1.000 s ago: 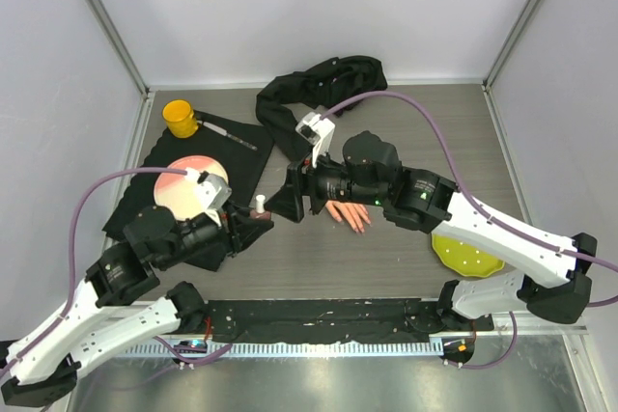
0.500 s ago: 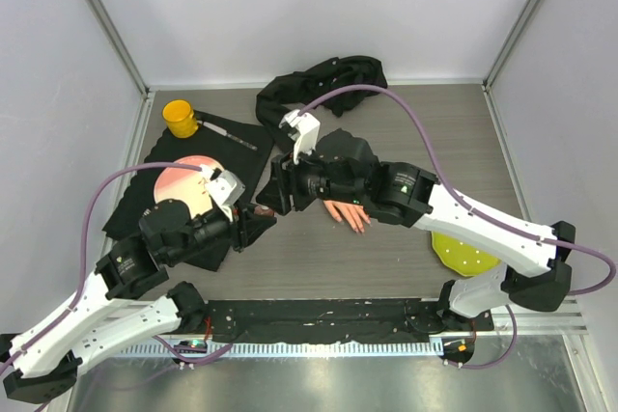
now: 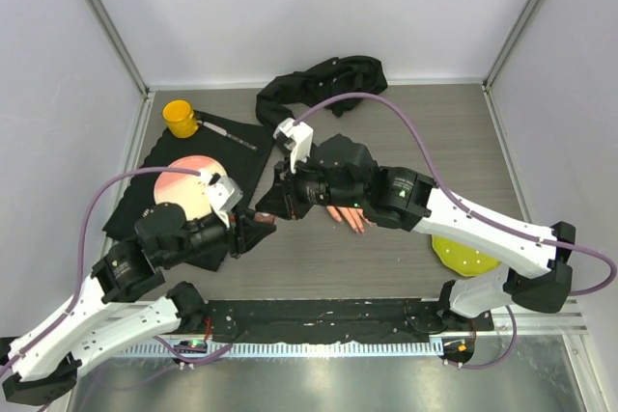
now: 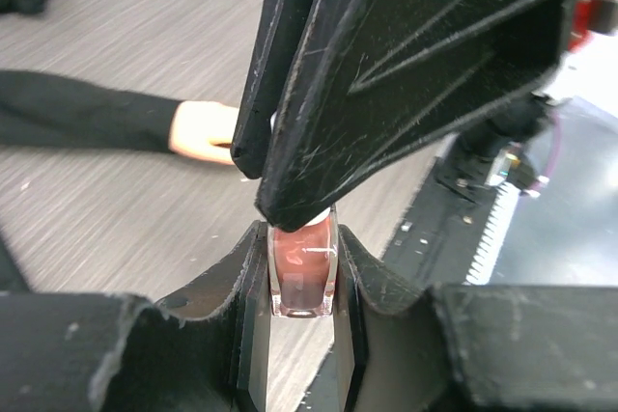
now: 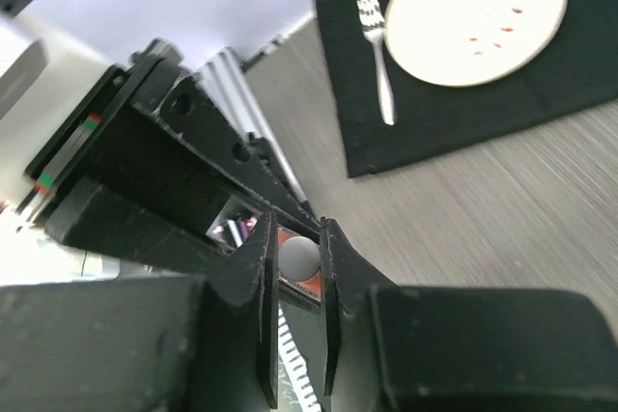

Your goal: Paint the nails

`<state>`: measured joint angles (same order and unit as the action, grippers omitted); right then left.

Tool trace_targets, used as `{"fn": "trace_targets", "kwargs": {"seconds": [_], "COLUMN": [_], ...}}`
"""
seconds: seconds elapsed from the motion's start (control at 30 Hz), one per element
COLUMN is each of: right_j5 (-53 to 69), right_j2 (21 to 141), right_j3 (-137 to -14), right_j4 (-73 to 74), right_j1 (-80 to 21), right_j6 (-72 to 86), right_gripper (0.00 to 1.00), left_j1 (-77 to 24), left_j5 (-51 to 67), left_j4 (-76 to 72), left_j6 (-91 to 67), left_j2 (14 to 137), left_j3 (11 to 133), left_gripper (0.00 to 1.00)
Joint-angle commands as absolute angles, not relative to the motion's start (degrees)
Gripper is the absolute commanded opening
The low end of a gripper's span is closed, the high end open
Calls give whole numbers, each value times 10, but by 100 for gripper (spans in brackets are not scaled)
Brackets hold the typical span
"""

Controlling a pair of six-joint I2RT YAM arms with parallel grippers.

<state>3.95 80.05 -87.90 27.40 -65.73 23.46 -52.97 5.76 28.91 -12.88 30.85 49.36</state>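
Note:
A small polish bottle [image 4: 301,279] of pinkish-red liquid stands upright between the fingers of my left gripper [image 4: 301,233], which is shut on its glass sides. My right gripper [image 5: 297,238] comes from above, and its fingers close on the bottle's round white cap [image 5: 299,258]. In the top view, the left gripper [image 3: 257,225] and right gripper [image 3: 272,204] meet just left of the mannequin hand [image 3: 346,215]. The hand lies flat, and its nails [image 3: 359,228] show as pinkish fingertips pointing toward the near edge. The right arm covers most of the hand.
The hand's long black sleeve [image 3: 319,84] curls at the back. A black mat [image 3: 239,156] on the left carries a plate [image 3: 183,190], a fork [image 5: 379,55] and a pen-like stick [image 3: 227,132]. A yellow cup [image 3: 180,116] stands behind it. A yellow-green dish [image 3: 463,256] lies right.
My right gripper has barely moved, and its jaws have closed from wide apart onto the cap. The left gripper has kept its hold on the bottle.

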Motion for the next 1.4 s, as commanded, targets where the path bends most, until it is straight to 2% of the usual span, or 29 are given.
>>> {"fn": "trace_targets", "kwargs": {"seconds": [0.0, 0.2, 0.33, 0.5, 0.6, 0.7, 0.83, 0.9, 0.93, 1.0, 1.03, 1.2, 1.33, 1.37], "right_j5": [81, 92, 158, 421, 468, 490, 458, 433, 408, 367, 313, 158, 135, 117], "right_j2": [748, 714, 715, 673, 686, 703, 688, 682, 679, 678, 679, 681, 676, 673], "right_j3": [-832, -784, -771, -678, -678, -702, -685, -678, -675, -678, -691, -749, -777, -780], "right_j4": [239, 200, 153, 30, 3, 25, 18, 4, 4, 9, 17, 124, 165, 180], "right_j1": [-653, -649, -649, -649, -649, -649, -649, -649, -649, -649, -649, -649, -649, -649], "right_j6": [214, 225, 192, 65, 40, 40, 53, 78, 88, 126, 140, 209, 251, 260], "right_gripper": [1, 1, 1, 1, 1, 1, 2, 13, 26, 42, 53, 68, 80, 80], "left_j1": [-529, -529, -529, -529, -529, -529, -529, -529, -529, -529, -529, -529, -529, -529], "left_j5": [95, 104, 133, 197, 232, 240, 236, 232, 230, 224, 221, 195, 164, 159], "left_j4": [243, 241, 222, 188, 174, 170, 169, 168, 169, 171, 176, 191, 198, 200], "left_j6": [-130, -143, -156, -177, -187, -193, -192, -191, -189, -185, -185, -171, -161, -159], "left_j2": [265, 248, 246, 243, 243, 236, 222, 216, 215, 215, 216, 224, 236, 239], "left_j3": [498, 493, 491, 488, 489, 489, 483, 482, 479, 478, 478, 482, 485, 486], "left_gripper": [0, 0, 0, 0, 0, 0, 0, 0, 0, 0, 0, 0, 0, 0]}}
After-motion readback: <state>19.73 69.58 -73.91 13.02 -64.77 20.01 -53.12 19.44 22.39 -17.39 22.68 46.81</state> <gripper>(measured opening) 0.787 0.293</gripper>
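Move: My right fingers are already shut on the nail polish cap, right at their hand point. From my left hand, which grips the bottle, the cap is about 2 cm to the right, 2 cm up and 1 cm ahead. From my right hand, the false hand lies roughly 12 cm ahead and 16 cm right, the pink plate some 18 cm ahead and 24 cm left, both about 28 cm below. I twist cap against bottle: my right hand keeps its pinch while swinging back towards my base about 9 cm, wrist turning some 35 degrees counter-clockwise and tilting, as my left swings the held bottle back 7 cm, turning clockwise and rising. Then I open the right fingers wide, letting go of the cap, and both hands come partway forward again, wrists unwinding. ##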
